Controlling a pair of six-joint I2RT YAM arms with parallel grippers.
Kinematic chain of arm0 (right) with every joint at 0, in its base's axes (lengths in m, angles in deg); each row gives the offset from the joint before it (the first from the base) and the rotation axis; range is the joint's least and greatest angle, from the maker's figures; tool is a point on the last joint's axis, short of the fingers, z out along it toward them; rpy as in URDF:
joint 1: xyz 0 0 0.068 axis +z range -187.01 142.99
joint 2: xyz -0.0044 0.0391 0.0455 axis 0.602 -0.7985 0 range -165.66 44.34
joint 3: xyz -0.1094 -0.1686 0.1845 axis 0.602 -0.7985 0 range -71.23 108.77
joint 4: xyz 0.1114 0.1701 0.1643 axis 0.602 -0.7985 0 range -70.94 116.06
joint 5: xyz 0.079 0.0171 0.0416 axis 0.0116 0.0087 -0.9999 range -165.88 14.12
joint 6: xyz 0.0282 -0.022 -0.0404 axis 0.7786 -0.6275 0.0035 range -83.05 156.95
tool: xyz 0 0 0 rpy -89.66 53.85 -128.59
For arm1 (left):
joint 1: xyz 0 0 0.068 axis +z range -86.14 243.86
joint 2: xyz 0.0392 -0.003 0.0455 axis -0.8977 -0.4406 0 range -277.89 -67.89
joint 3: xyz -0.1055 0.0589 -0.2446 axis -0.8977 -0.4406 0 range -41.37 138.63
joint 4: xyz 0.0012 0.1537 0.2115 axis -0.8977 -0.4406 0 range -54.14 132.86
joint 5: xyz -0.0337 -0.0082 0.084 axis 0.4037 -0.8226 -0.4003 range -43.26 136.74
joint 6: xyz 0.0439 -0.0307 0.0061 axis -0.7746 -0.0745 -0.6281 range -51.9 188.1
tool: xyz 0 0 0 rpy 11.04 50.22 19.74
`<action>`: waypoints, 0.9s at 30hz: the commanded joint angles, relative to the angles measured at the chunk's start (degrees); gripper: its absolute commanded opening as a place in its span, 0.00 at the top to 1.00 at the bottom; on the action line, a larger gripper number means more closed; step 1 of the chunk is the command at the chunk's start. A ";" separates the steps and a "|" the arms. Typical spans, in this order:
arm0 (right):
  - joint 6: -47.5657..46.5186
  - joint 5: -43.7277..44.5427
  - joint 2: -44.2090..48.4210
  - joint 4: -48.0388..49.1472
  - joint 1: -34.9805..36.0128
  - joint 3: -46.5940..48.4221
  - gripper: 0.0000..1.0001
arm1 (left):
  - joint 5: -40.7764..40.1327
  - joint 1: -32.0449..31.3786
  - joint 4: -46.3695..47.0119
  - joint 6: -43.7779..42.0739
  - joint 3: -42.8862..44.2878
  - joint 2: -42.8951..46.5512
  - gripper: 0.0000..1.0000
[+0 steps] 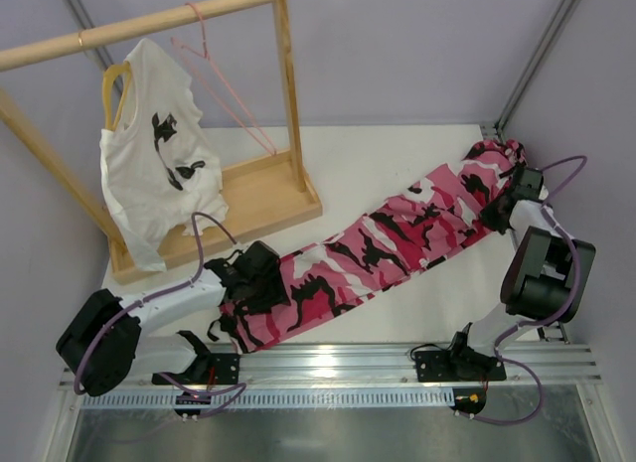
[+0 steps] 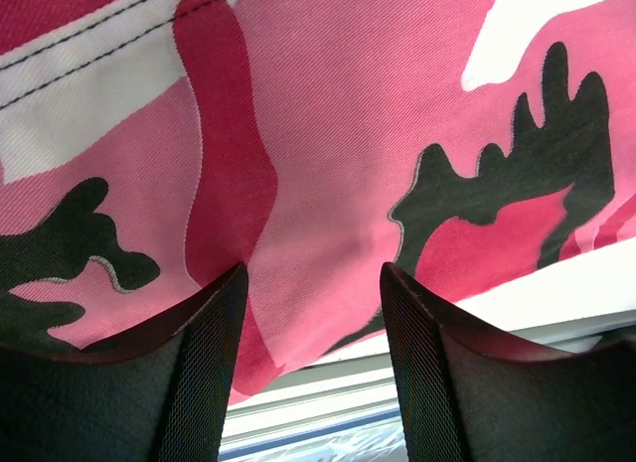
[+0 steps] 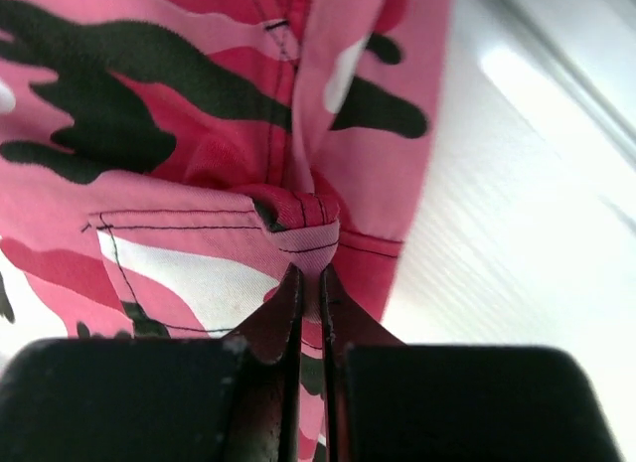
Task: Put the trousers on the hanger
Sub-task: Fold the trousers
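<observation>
The pink, magenta, white and black camouflage trousers (image 1: 378, 248) lie stretched diagonally across the table, from near left to far right. My left gripper (image 1: 263, 288) hovers over their near-left end. In the left wrist view the gripper (image 2: 313, 268) is open, its fingers (image 2: 199, 363) apart just above the cloth (image 2: 328, 134) near its edge. My right gripper (image 1: 502, 206) is at the far-right end. The right wrist view shows this gripper (image 3: 308, 273) shut on a bunched, stitched fold of the trousers (image 3: 199, 134). The thin pale-pink hanger (image 1: 224, 84) hangs on the wooden rail.
A wooden rack (image 1: 288, 94) with a flat base stands at the back left. On it a white printed T-shirt (image 1: 159, 169) hangs from a yellow hanger (image 1: 114, 84). White tabletop (image 3: 517, 233) shows beside the trousers, and a metal rail (image 1: 338, 361) runs along the near edge.
</observation>
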 commanded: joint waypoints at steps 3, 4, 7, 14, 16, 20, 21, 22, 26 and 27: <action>-0.63 9.03 3.38 -7.44 -4.98 7.58 0.96 | -2.67 0.62 -2.80 -0.43 -6.06 -5.42 0.41; -0.19 9.30 3.82 -7.44 -5.33 6.71 0.96 | -2.67 0.88 -2.54 -0.61 -6.06 -6.20 0.41; 1.21 7.81 4.35 -5.87 -5.77 3.30 0.96 | -1.97 0.80 -2.01 -0.52 -6.24 -6.91 0.41; 1.04 4.90 1.80 -1.46 -5.77 -0.95 0.96 | -5.30 0.80 -7.19 -1.48 -3.61 -3.94 0.41; 1.04 4.56 1.54 -2.51 -5.77 0.37 0.88 | -5.48 0.88 -9.47 -1.84 -1.59 -1.83 0.41; 0.60 4.38 4.78 -9.00 -5.77 2.83 0.67 | -4.60 0.88 -13.77 -3.24 3.77 1.69 0.41; 0.17 2.90 10.19 -11.63 -5.68 2.66 0.56 | -4.95 0.88 -16.40 -5.07 9.52 4.74 0.41; -0.01 2.88 10.24 -12.01 -5.68 2.66 0.56 | -4.78 0.88 -16.42 -5.09 9.58 4.77 0.41; -0.28 -1.50 17.34 -11.58 -2.97 -0.58 0.55 | -2.94 0.80 -13.00 -6.93 13.44 3.29 0.37; -0.45 -4.56 19.71 -10.35 -0.96 -2.68 0.54 | -2.32 0.80 -12.56 -7.02 14.32 1.45 0.37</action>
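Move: The right hand is still shut on the near edge of the trousers beside a pocket; the spot where it will lay this edge down is roughly 3 cm back and 3 cm right, about level with the hand. The bunched waist end lies some 16 cm ahead of it and 1 cm left, the side rail about 8 cm right and level. Directly under the left hand, barely 1 cm down, is the trouser leg, its near corner roughly 10 cm back and 7 cm left. Still pinching the trouser edge, the right hand drags it right and back towards the side rail, about 5 cm in all, rising slightly and then sinking as it turns a little clockwise. It opens half-way, lets go and lifts some 4 cm. The left hand, half open, keeps pressing on the leg, edges 1 cm right, then comes off upward about 4 cm. ##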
